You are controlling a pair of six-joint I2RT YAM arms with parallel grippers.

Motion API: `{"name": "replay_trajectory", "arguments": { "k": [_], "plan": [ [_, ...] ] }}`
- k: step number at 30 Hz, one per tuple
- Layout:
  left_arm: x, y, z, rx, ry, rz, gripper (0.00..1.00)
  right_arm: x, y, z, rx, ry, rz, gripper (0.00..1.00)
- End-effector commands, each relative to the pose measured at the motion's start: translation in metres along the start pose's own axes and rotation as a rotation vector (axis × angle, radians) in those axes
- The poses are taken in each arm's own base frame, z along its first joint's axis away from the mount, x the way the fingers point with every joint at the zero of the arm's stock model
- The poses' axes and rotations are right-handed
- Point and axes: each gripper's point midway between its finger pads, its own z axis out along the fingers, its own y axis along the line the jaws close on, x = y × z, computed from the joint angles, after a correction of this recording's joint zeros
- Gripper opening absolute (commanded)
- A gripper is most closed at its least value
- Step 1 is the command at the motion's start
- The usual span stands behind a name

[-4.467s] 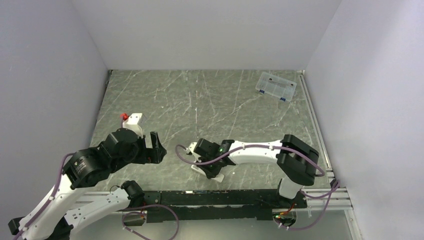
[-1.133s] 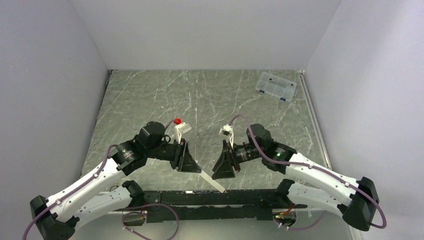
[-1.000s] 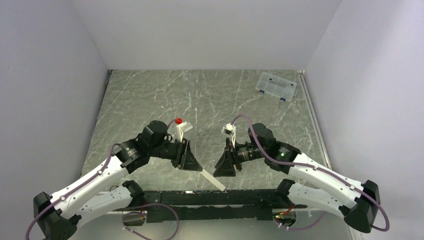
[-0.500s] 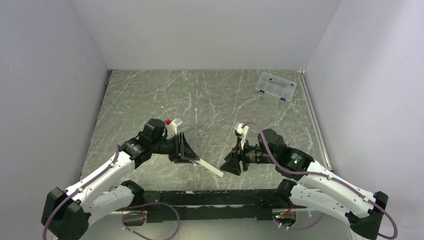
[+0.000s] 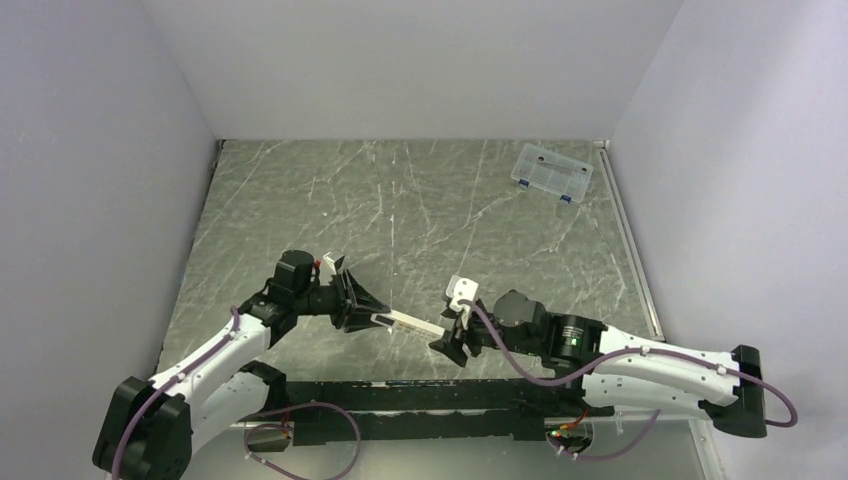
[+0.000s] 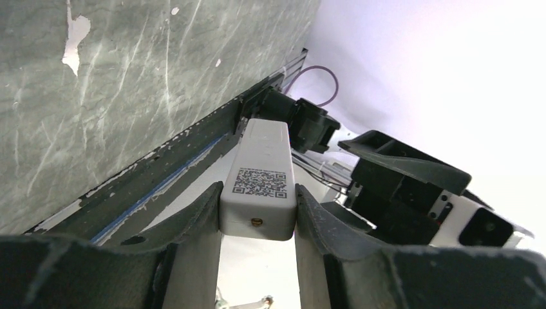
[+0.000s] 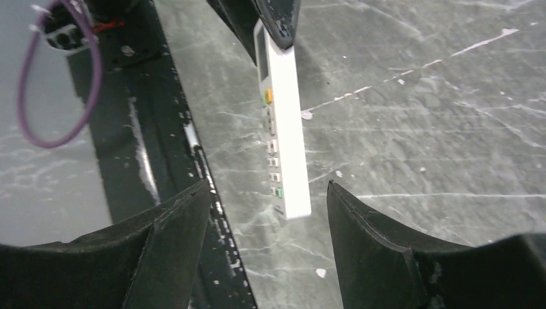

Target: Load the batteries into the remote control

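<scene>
The remote control [image 5: 412, 323] is a slim white bar held off the table, pointing right. My left gripper [image 5: 362, 311] is shut on its left end. In the left wrist view the remote control [image 6: 260, 174] sits clamped between both fingers, its QR-code face towards the camera. My right gripper [image 5: 450, 346] stands open at the bar's free end. In the right wrist view the remote control [image 7: 281, 145] shows its button face, and its tip lies between the spread fingers of my right gripper [image 7: 268, 188] without touching them. The batteries are out of view.
A clear compartment box [image 5: 551, 172] lies at the back right of the marble table [image 5: 400, 200]. A black rail [image 5: 430, 395] runs along the near edge under both grippers. White walls close in the left, back and right sides.
The left gripper has raised the remote from a slant towards the rail to nearly level, pointing right. The right arm rose to the remote's free end, and its jaws widened.
</scene>
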Motion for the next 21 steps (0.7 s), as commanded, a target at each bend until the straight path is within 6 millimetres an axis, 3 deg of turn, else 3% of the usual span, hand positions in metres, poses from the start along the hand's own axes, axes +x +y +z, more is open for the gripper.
{"name": "replay_trajectory", "arguments": {
  "k": [1,14,21],
  "plan": [
    [0.0,-0.014,-0.002,0.086,0.031,-0.052,0.0,-0.007,-0.021,0.011,0.137,-0.049,-0.135,0.68],
    [-0.003,0.002,0.004,0.09,0.071,-0.17,0.0,0.015,-0.025,0.041,0.238,0.049,-0.412,0.7],
    [-0.003,0.0,0.002,0.096,0.08,-0.177,0.0,0.012,-0.021,0.049,0.272,0.046,-0.498,0.71]
  ]
}}
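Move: To the right hand's left by about 5 cm, some 5 cm ahead and roughly 7 cm below it, is the middle of the remote control, its free end pointing at this hand. The left gripper, clamping the screen end, stands about 10 cm left of the right hand, 5 cm ahead and 4 cm below. From the left hand the remote's middle is about 6 cm to the right, 1 cm ahead and 3 cm down. Sinking about 5 cm while edging some 2 cm forward and left, the empty right hand closes in on the remote's free end, fingers still wide, tipping them farther down and rolling for some 30 degrees of turn altogether. The left hand keeps its pinch on the screen end, dips about 2 cm and rises slightly again, rolling about 10 degrees. ##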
